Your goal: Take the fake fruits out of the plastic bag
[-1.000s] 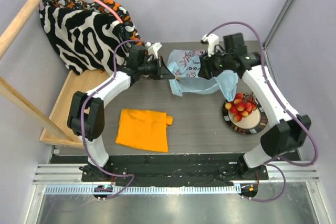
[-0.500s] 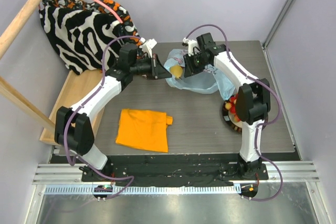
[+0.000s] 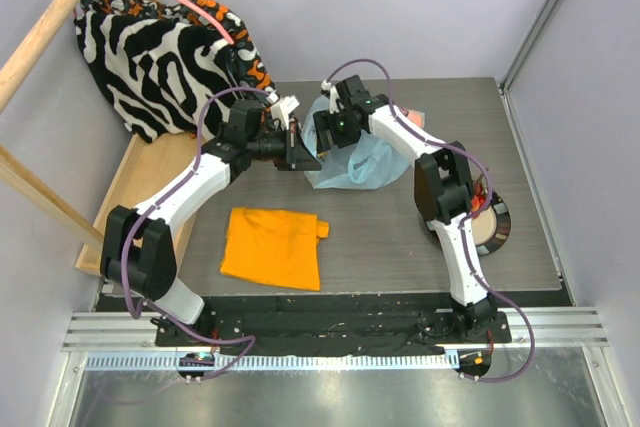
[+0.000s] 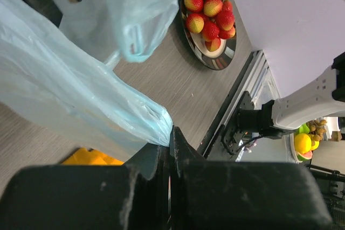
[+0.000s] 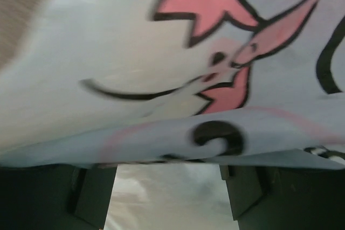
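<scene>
The pale blue plastic bag (image 3: 358, 159) with its pink cartoon print (image 5: 215, 9) lies at the middle back of the table. My left gripper (image 3: 303, 155) is shut on the bag's left edge, and the film (image 4: 97, 100) comes out pinched at its fingertips. My right gripper (image 3: 336, 129) is over the bag's left top. Its fingers (image 5: 91, 197) stand wide apart and open, with bag film filling the view ahead. Red and yellow lychees (image 4: 210, 6) lie heaped on a dark-rimmed plate (image 4: 215, 60). A sliver of yellow fruit shows inside the bag.
The plate (image 3: 497, 232) sits at the right, partly behind my right arm. An orange folded cloth (image 3: 272, 245) lies front left. A zebra-striped cloth (image 3: 160, 57) hangs over a wooden frame (image 3: 130, 187) at the back left.
My right gripper has swung left across the bag and opened wider. The yellow fruit seen at its fingers half a second ago still shows as a sliver. The left gripper keeps its hold.
</scene>
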{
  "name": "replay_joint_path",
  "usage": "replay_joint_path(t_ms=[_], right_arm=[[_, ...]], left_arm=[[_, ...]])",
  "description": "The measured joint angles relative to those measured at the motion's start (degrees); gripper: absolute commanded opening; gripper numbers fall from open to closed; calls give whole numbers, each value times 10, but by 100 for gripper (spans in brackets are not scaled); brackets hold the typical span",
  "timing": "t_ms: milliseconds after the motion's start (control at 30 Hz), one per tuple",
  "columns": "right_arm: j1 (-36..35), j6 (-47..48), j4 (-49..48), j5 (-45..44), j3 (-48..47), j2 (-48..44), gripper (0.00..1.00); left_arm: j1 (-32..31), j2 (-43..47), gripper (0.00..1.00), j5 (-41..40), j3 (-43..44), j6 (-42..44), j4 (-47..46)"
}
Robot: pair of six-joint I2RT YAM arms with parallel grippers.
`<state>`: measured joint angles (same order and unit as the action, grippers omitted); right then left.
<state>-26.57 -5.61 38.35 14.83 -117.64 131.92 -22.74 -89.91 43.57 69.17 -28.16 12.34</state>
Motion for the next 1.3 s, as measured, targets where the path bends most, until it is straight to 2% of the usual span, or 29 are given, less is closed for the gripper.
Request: replay_joint_path(t_ms=[167,300,600,1067,1300], right_arm=[[-12,-20,7,-24,0,23,67],[-15,-26,5,-28,2,23,55],[-21,-35,3,-27,2,25,46],[-55,-41,-1,-13,-14,61,42],[-54,-54,-12,32,-23,61,41]], left_arm=[[0,0,0,2,0,2,1],[0,0,0,2,0,2,2],[0,6,0,5,-13,1,2],[0,6,0,5,-13,1,2],[0,6,0,6,-13,1,2]])
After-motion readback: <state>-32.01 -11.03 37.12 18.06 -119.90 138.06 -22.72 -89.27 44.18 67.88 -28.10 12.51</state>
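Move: The fruit still in the bag is hidden; it probably lies about 4 cm left, 3 cm back and 5 cm below the right hand, and some 12 cm ahead and 17 cm below the left, straight out. From the right hand, the bag rim in the left fingers is about 14 cm back, 3 cm left and 12 cm higher; the orange cloth lies some 24 cm back and 14 cm left. Right hand works about 6 cm left, dipping 5 cm, inside the bag, fingers half-closing; left keeps pinching the rim. ##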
